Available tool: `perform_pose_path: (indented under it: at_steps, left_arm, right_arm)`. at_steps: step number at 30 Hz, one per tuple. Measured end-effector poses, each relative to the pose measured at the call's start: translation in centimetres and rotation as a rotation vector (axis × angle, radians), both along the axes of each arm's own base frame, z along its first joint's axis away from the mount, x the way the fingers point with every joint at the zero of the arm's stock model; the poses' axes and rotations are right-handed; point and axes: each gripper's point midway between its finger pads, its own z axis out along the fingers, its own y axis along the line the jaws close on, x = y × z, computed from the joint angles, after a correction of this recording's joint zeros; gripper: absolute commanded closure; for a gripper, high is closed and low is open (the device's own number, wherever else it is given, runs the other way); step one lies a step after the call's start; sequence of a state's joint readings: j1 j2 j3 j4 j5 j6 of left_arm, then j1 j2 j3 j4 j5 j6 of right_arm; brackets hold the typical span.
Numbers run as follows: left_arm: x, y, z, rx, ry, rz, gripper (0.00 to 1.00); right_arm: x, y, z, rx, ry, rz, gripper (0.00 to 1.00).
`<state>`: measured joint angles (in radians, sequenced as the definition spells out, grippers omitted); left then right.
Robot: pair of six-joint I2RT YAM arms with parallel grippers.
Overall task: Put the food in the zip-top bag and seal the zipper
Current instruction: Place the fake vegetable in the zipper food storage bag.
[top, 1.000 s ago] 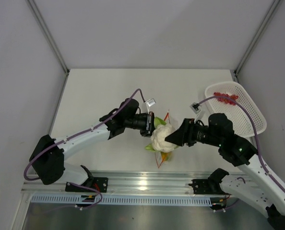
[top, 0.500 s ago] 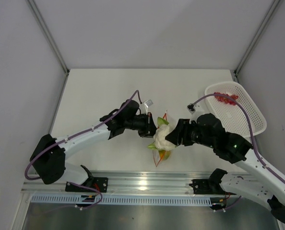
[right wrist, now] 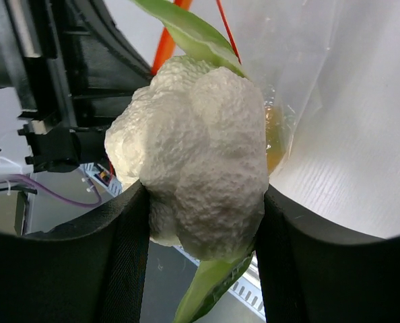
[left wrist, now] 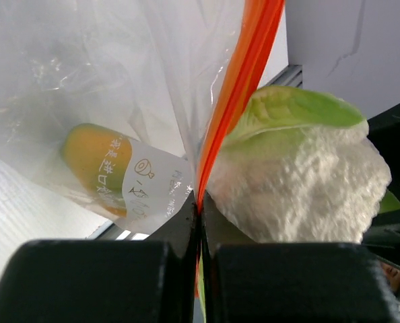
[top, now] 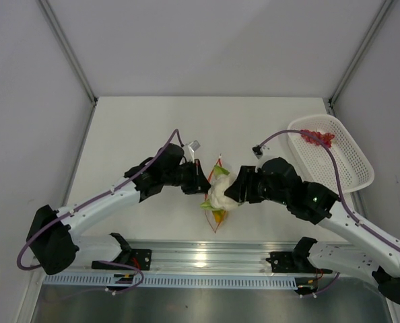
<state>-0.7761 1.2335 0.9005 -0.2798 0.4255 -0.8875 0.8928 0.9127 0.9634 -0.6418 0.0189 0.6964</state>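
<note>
My left gripper [left wrist: 200, 210] is shut on the orange-red zipper [left wrist: 235, 94] of the clear zip-top bag [left wrist: 85, 74], holding its mouth up. A yellow-orange fruit [left wrist: 95, 165] lies inside the bag. My right gripper [right wrist: 203, 198] is shut on a whitish cauliflower piece with green leaves [right wrist: 193, 155], pressed against the bag's mouth [right wrist: 321, 60]. In the top view the cauliflower [top: 220, 193] sits between the left gripper [top: 200, 183] and right gripper [top: 232, 192], and the zipper [top: 218, 161] runs past it. A dark red grape bunch [top: 318, 138] lies in the basket.
A white oval mesh basket [top: 348, 165] stands at the right edge of the table. Grey walls close in the back and both sides. A metal rail [top: 207, 256] with the arm bases runs along the near edge.
Both grippers, the bag and the cauliflower have shifted left. The right arm has pushed the cauliflower closer against the bag's mouth. Grips are unchanged.
</note>
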Motion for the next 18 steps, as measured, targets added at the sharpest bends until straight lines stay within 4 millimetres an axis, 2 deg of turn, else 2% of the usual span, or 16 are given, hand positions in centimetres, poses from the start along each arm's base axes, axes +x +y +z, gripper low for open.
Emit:
perform_pose_path:
  at_steps: [3, 5, 10, 18]
  left_arm:
    - [-0.2, 0.7, -0.2, 0.021, -0.003, 0.012, 1.0]
    - [-0.5, 0.9, 0.2, 0.015, -0.006, 0.007, 0.99]
    - [-2.3, 0.1, 3.9, -0.102, -0.069, -0.071, 0.99]
    - [-2.5, -0.2, 3.8, -0.111, -0.061, -0.091, 1.0]
  right_arm:
    - [0.3, -0.1, -0.9, -0.024, 0.009, -0.018, 1.0]
    - [0.8, -0.9, -2.2, -0.073, 0.017, -0.052, 1.0]
    - [1.1, -3.2, -8.1, -0.273, 0.099, -0.12, 1.0]
    - [1.2, -2.7, -7.8, -0.264, 0.071, -0.098, 1.0]
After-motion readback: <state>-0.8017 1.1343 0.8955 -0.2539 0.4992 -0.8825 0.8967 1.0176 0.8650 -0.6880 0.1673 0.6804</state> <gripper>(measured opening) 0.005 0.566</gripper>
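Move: The right hand already grips the cauliflower; the bag's mouth lies about 5 cm to this hand's left, 1 cm back and 4 cm lower, with the fake pepper in the bag some 5 cm left, 5 cm back and 15 cm below. The left hand already pinches the bag's orange rim; from there the cauliflower is straight to the right by about 5 cm, at nearly the same height. Right hand lowers its cauliflower about 8 cm and rightward; left raises the pinched rim 4 cm and back. ##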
